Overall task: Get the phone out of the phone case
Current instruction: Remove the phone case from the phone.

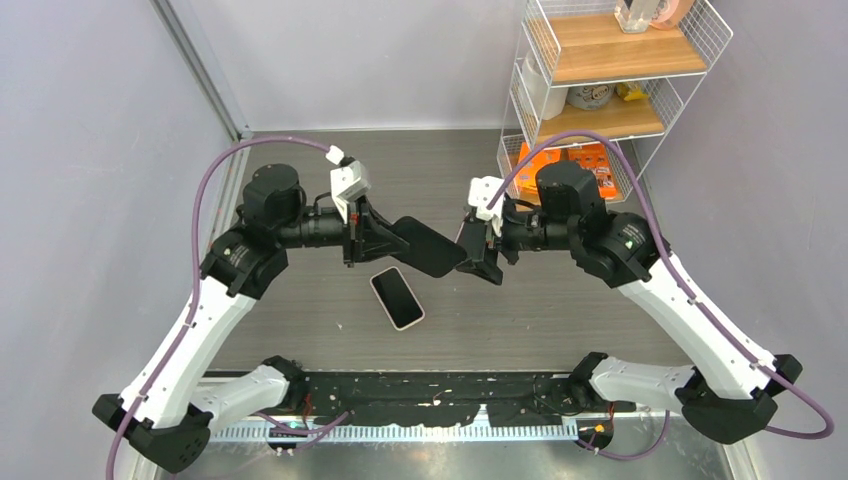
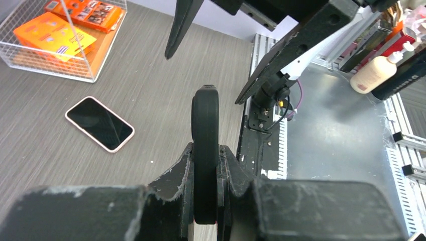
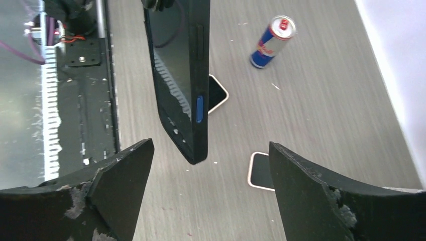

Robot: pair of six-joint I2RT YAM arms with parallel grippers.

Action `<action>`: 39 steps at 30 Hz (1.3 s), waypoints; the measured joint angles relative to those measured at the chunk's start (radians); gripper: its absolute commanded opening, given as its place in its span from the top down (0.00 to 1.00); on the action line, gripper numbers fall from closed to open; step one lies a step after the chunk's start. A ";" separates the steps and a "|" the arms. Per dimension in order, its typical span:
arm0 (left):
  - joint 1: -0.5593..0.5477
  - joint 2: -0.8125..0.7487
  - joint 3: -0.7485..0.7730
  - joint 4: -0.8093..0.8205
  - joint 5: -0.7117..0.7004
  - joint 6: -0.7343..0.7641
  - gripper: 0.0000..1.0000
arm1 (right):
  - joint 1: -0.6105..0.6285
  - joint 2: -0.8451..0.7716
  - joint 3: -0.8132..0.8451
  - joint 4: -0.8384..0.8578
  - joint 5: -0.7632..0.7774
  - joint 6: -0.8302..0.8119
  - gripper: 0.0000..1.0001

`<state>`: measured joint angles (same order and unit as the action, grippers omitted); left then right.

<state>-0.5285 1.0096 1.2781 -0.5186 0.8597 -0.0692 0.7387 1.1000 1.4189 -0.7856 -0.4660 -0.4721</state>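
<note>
My left gripper [image 1: 362, 238] is shut on one end of the black phone case [image 1: 428, 246], holding it in the air over the table. In the left wrist view the case [image 2: 205, 125] stands edge-on, clamped between the fingers of that gripper [image 2: 206, 153]. A phone [image 1: 397, 298] with a dark screen and a pale pink rim lies flat on the table below the case, apart from it; the left wrist view has the phone [image 2: 99, 123] at its left. My right gripper [image 1: 487, 260] is open at the case's free end. In the right wrist view the case's tip [image 3: 193, 115] hangs between that gripper's [image 3: 211, 145] spread fingers without touching them.
A wire shelf [image 1: 610, 70] stands at the back right with an orange box [image 1: 575, 160] in its bottom basket. A drinks can [image 3: 271, 40] stands on the table. A pale-rimmed corner [image 3: 257, 171] peeks out by my right finger, and another [image 3: 217, 94] behind the case.
</note>
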 measured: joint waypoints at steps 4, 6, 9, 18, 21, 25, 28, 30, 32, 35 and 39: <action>0.000 -0.005 -0.034 0.050 0.055 -0.019 1.00 | -0.011 0.034 0.022 -0.011 -0.079 0.002 0.19; 0.000 -0.006 -0.055 0.078 0.079 -0.038 1.00 | -0.017 0.057 0.038 -0.014 -0.123 0.005 0.24; 0.000 -0.005 -0.074 0.114 0.102 -0.063 1.00 | -0.023 0.082 0.049 -0.017 -0.176 0.008 0.28; 0.001 -0.005 -0.077 0.202 0.138 -0.108 1.00 | -0.030 0.123 0.034 -0.039 -0.290 0.016 0.47; 0.001 -0.006 -0.083 0.218 0.140 -0.109 1.00 | -0.031 0.132 0.029 -0.041 -0.316 0.016 0.78; 0.007 -0.008 -0.097 0.235 0.144 -0.099 1.00 | -0.034 0.147 0.024 -0.057 -0.354 0.038 0.94; 0.007 -0.011 -0.103 0.234 0.142 -0.099 0.82 | -0.034 0.150 0.020 -0.058 -0.366 0.039 0.95; 0.007 -0.011 -0.105 0.234 0.137 -0.102 0.64 | -0.034 0.150 0.017 -0.058 -0.367 0.038 0.95; 0.007 -0.011 -0.108 0.240 0.126 -0.116 0.47 | -0.034 0.150 0.013 -0.059 -0.358 0.034 0.95; 0.011 -0.011 -0.109 0.270 0.109 -0.151 0.26 | -0.034 0.150 -0.001 -0.077 -0.338 0.029 0.95; 0.012 0.002 -0.108 0.299 0.089 -0.198 0.16 | -0.035 0.150 -0.005 -0.088 -0.317 0.025 0.95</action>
<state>-0.5167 1.0115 1.1706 -0.2192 0.9485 -0.2676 0.7040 1.2503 1.4139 -0.8738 -0.7826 -0.4473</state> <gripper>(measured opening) 0.801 0.202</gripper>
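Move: The cased phone is already pinched in my left hand; its middle is about 5 cm to the right, 1 cm back and 3 cm lower. From my open right hand it lies some 8 cm left and 2 cm back, about level. On the table, roughly 30 cm below that hand, the white-rimmed phone is about 16 cm left and 3 cm ahead, the pink-rimmed phone 18 cm ahead and 2 cm right. I bring my right hand about 5 cm left, back and down to the free end of the phone, turning it some 20 degrees, and close its fingers on that end. My left hand shifts only a centimetre or two and keeps its pinch until then; next it opens wide and lets go, while my right hand sinks a little further with its grip kept. ##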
